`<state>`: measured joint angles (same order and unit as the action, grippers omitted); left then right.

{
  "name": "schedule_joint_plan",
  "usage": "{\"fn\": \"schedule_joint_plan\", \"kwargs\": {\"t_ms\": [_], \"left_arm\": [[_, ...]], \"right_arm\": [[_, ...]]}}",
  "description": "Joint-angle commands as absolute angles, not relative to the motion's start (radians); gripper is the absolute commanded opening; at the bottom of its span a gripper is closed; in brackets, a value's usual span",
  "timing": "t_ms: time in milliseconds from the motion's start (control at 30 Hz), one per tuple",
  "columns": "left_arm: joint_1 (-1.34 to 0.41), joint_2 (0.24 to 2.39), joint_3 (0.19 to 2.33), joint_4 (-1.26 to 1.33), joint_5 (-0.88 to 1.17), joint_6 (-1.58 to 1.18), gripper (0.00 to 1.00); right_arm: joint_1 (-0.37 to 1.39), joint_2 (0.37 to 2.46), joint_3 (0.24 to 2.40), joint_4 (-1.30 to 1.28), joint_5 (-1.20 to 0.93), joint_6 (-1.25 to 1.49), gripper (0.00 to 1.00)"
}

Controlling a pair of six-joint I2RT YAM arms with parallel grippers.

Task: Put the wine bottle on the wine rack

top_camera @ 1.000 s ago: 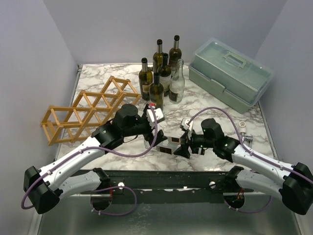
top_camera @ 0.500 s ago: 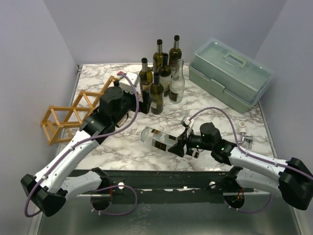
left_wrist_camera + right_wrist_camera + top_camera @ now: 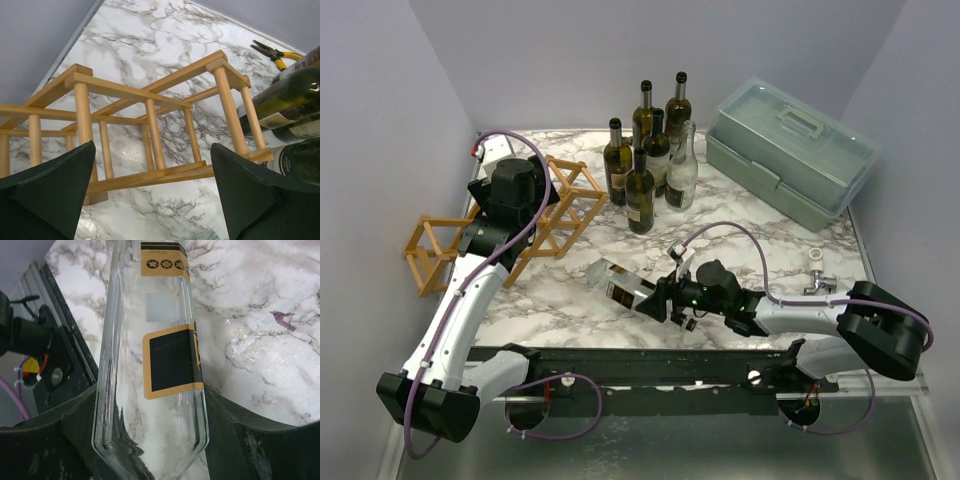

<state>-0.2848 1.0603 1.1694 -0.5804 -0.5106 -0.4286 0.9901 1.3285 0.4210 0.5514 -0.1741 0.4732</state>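
A clear glass wine bottle [image 3: 625, 285] with a black and gold label [image 3: 172, 362] lies almost level, low over the front of the marble table. My right gripper [image 3: 660, 298] is shut on its shoulder end, and both black fingers [image 3: 240, 435] press the glass. The wine rack [image 3: 440, 245], a lattice of light wooden sticks, rests at the left of the table. My left gripper [image 3: 525, 195] hovers over the rack's far end, open and empty. In the left wrist view the rack's bars [image 3: 150, 130] run across between the spread fingers [image 3: 50, 190].
Several dark wine bottles and one clear bottle [image 3: 650, 150] stand grouped at the back centre. A pale green toolbox [image 3: 790, 150] occupies the back right. Pliers [image 3: 272, 51] lie behind the bottles. A small white fitting [image 3: 817, 258] sits near the right edge.
My left arm swung away from the clear bottle, left and back, to over the rack. My right gripper carried the bottle slightly left.
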Motion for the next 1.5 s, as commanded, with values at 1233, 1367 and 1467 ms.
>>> {"fn": "schedule_joint_plan", "kwargs": {"t_ms": [1233, 1367, 1467], "left_arm": [[-0.259, 1.050, 1.086, -0.642, -0.322, -0.616, 0.93], [-0.259, 1.009, 1.081, -0.643, -0.387, -0.581, 0.94], [-0.259, 0.996, 1.089, -0.643, -0.416, -0.533, 0.96]], "right_arm": [[1.037, 1.690, 0.711, 1.068, 0.033, 0.760, 0.00], [1.037, 1.699, 0.720, 1.054, 0.058, 0.752, 0.01], [1.037, 1.709, 0.747, 1.030, 0.038, 0.721, 0.01]]}}
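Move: The right gripper already holds the clear square wine bottle by its neck, base pointing left and forward. The middle of the wine rack lies about 30 cm to this hand's left, 16 cm ahead and roughly level in height. The front dark bottle stands some 20 cm ahead and 3 cm left, the round clear bottle 25 cm ahead and 6 cm right. From the left hand the rack's middle is about 20 cm below, 5 cm left and 2 cm ahead. Carry the bottle with the right gripper about 8 cm left and 6 cm forward, lifting slightly, so its base heads for the rack's near side; keep the grip, tip the base up some 15 degrees and swing it a little clockwise. Meanwhile sink the open left gripper about 5 cm onto the rack, first edging left, then back right with a slight roll, one finger coming against a post. ##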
